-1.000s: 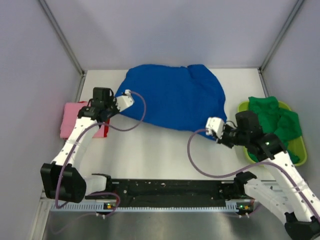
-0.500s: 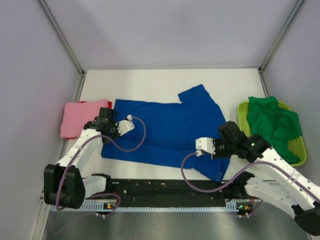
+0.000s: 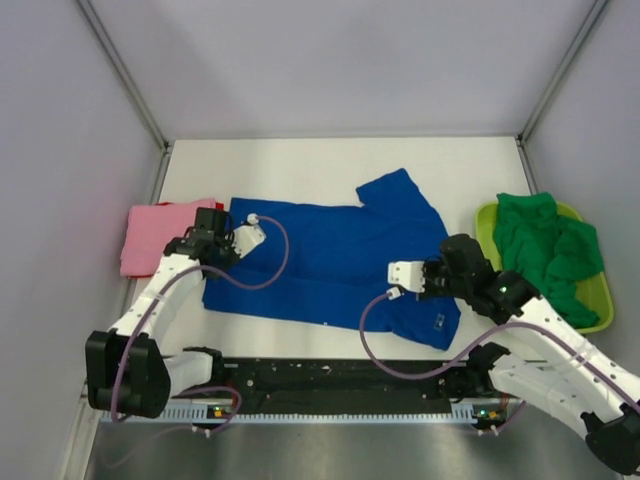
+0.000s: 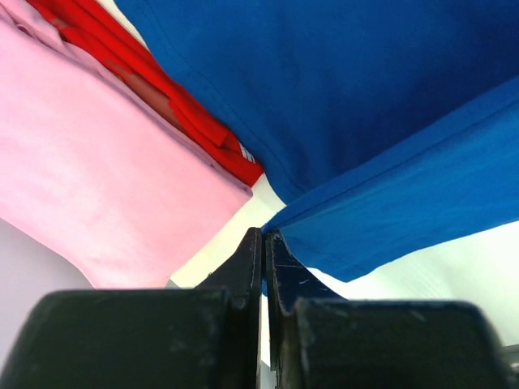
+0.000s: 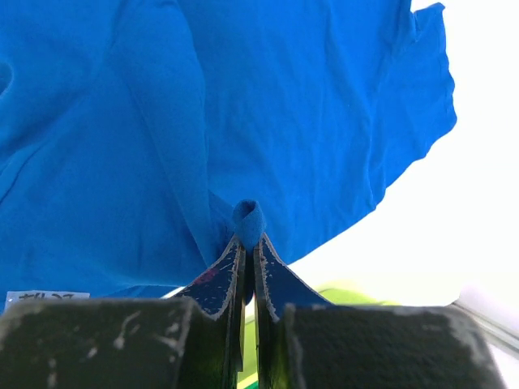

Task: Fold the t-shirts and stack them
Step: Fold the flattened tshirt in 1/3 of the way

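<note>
A royal-blue t-shirt [image 3: 330, 255] lies across the middle of the table, its near part still held up by both grippers, one sleeve pointing to the far right. My left gripper [image 3: 212, 250] is shut on its left edge [image 4: 340, 219], right beside a folded pink t-shirt [image 3: 160, 235]. In the left wrist view the jaws [image 4: 263, 235] pinch the blue hem. My right gripper [image 3: 432, 283] is shut on a small roll of the blue cloth [image 5: 249, 220] at the shirt's near right part. Green t-shirts [image 3: 545, 245] lie bunched in the basket at the right.
A lime-green plastic basket [image 3: 597, 300] stands at the right edge of the table. A red cloth [image 4: 162, 89] lies folded under the pink t-shirt. Grey walls close in the left, right and far sides. The arms' base rail [image 3: 340, 385] runs along the near edge.
The blue t-shirt was billowed at the far side a second ago; both grippers drew it toward the near edge and its far part now lies on the table. Both have since eased slightly farther away.
</note>
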Available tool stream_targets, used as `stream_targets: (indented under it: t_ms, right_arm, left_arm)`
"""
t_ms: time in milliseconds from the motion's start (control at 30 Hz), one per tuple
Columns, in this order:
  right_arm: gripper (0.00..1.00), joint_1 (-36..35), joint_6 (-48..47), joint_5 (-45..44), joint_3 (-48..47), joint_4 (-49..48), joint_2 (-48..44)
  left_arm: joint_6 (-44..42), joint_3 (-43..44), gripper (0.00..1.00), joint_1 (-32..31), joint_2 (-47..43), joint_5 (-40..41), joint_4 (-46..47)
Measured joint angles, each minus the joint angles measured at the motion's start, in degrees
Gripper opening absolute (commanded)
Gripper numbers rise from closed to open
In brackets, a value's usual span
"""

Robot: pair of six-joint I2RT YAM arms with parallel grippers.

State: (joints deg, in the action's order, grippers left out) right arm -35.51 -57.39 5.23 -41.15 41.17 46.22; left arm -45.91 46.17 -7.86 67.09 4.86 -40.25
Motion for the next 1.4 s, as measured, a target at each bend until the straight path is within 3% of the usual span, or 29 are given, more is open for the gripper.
stream_targets:
  t_ms: [233, 500, 900, 933, 967, 1033, 1100, 1167, 1300, 1400]
  right_arm:
    - [0.0, 1.6, -3.0, -2.7, 1.4, -6.4, 6.1]
    - [0.0, 3.7, -5.6, -7.2, 5.6, -16.7, 6.8]
    - [0.0, 3.8, -7.0, -7.2, 8.2, -22.3, 10.9]
    - [0.0, 3.8, -7.0, -7.5, 8.2, -22.9, 11.8]
    - [0.08, 3.8, -7.0, -7.8, 8.2, -23.4, 12.5]
    - [0.33, 3.8, -6.6, -8.6, 8.2, -24.6, 13.3]
    - [0.57, 3.8, -5.5, -10.4, 8.2, -26.8, 14.1]
    - [0.71, 3.9, -2.7, -13.3, 8.1, -29.7, 15.3]
    - [0.73, 5.0, 10.5, -22.7, 1.2, -29.3, 19.4]
    - [0.7, 5.7, 29.4, -25.9, -14.3, -18.9, 22.6]
  left_arm:
    - [3.1, 2.3, 0.0, 0.0, 4.7, 0.3, 0.9]
    - [5.7, -1.7, 0.0, 0.0, 4.8, 2.9, 3.3]
    - [8.0, -3.6, 0.0, 0.0, 4.9, 5.5, 7.0]
    - [8.2, -3.6, 0.06, 0.0, 5.0, 5.5, 7.3]
    - [8.3, -3.6, 0.19, 0.0, 5.2, 5.5, 7.4]
    - [8.3, -3.7, 0.45, 0.0, 5.3, 5.6, 7.6]
    - [8.5, -3.8, 0.53, 0.0, 5.6, 6.4, 8.0]
    - [8.7, -3.7, 0.55, 0.0, 5.9, 7.8, 8.8]
    - [8.9, -1.0, 0.55, 0.1, 5.9, 9.7, 8.1]
    - [8.0, 3.2, 0.53, 0.2, 4.1, 6.0, 5.3]
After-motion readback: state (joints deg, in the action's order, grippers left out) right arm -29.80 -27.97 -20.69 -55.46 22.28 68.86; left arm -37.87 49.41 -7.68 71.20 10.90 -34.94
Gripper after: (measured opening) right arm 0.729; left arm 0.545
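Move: Both hands already pinch the blue t-shirt's folded-over near edge. The right hand's laying spot on the shirt is about 8 cm ahead, 1 cm right and 7 below; the blue sleeve sticks out some 26 cm ahead and 9 left, and the green bin sits roughly 27 right and 6 ahead. The left hand's spot is 1 cm ahead, 1 left and 4 below, with the pink stack about 15 left and 7 ahead. Still pinching the blue edge, the right hand carries it about 8 cm forward and 4 down over the shirt, while the left eases its end about 3 cm down; both then open and let go. The right swings on forward, rising about 9 cm and turning some 45° clockwise; the left lifts forward about 4 cm. ##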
